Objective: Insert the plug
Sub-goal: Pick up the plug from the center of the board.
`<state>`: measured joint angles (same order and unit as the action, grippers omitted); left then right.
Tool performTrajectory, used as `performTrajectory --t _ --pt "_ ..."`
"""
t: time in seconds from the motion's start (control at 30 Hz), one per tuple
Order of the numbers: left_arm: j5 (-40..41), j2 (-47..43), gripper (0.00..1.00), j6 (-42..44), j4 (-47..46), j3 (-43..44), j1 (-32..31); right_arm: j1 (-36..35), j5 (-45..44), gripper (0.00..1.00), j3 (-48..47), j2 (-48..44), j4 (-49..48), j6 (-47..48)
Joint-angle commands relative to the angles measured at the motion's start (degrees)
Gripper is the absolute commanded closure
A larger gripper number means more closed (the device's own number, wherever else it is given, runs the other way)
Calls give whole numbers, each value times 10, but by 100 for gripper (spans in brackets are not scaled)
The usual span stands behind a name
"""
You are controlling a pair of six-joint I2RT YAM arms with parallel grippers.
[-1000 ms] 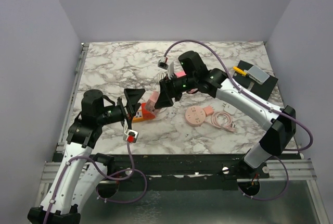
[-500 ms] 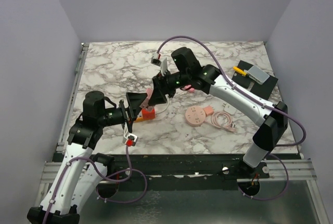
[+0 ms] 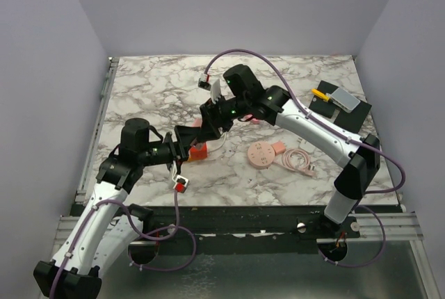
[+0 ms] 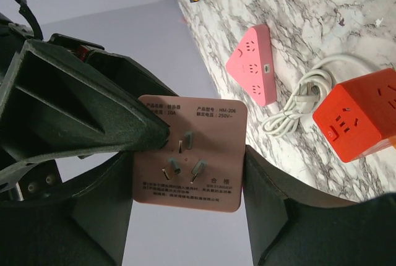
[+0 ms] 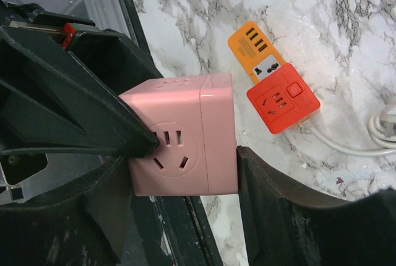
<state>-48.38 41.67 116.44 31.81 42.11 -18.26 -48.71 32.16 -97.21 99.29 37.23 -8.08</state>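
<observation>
The plug is a pink cube (image 4: 192, 154) with three prongs on the face shown in the left wrist view and a socket face (image 5: 176, 148) shown in the right wrist view. It hangs above the table between both arms. My right gripper (image 5: 184, 173) is shut on its two sides. My left gripper (image 4: 189, 179) has a finger against each of the other two sides. From above, the two grippers (image 3: 186, 138) (image 3: 210, 122) meet over the red-orange power socket (image 3: 198, 151), which lies on the marble with its white cable (image 4: 297, 102).
A pink triangular socket (image 4: 253, 62) lies beyond the red one. A round pink socket (image 3: 262, 154) and a coiled pink cable (image 3: 299, 160) lie to the right. A black pad (image 3: 344, 110) with a grey box and a yellow item sits at the far right.
The right arm carried the pink cube left toward the left arm. The left gripper came forward and narrowed from wide open onto the cube's sides.
</observation>
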Motion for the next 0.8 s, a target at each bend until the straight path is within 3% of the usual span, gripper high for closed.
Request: performTrajectory --t 0.0,0.07,0.13,0.23,0.37,0.43,0.53,0.77 --pt "27 7 87 -2 11 8 -5 -14 4 50 -12 -2 11 9" --pt "28 9 100 -9 11 11 -6 -14 -1 29 -12 -9 12 17" --pt "26 15 100 -37 11 23 -7 -14 -15 14 -7 -30 14 37" --pt "23 34 100 -128 11 63 -8 -11 -35 2 12 -81 5 83" --pt "15 76 100 -384 -8 144 -9 -6 -48 0 29 -144 15 155" --pt "23 86 100 -570 -58 158 -8 -5 -63 0 42 -168 19 186" --pt "21 88 100 -759 -112 172 -8 -3 -72 0 79 -213 -7 212" --pt "-75 96 100 -1036 -166 222 -9 -2 -80 0 154 -301 -116 228"
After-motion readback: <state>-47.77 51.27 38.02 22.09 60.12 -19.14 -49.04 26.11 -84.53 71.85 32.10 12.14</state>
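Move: My two hands meet on the pink plug: it sits right at my left fingertips, and my right fingertips hold it too, its middle about 1 cm to their left. From my left hand, the red plug lies almost straight below, roughly 16 cm down and 1 cm left. The orange strip's middle is some 5 cm left, 1 cm back and 18 cm down; the white cable is about 10 cm ahead, 5 cm right and 19 cm down. I open my right fingers to let go of the pink plug, then draw that hand up about 10 cm, away to the right and slightly back, rolling it some 35 degrees. My left hand keeps its pinch on the plug and lifts it about 8 cm, away from the red plug, rolling it roughly 65 degrees about the finger line, upper side turning forward. ##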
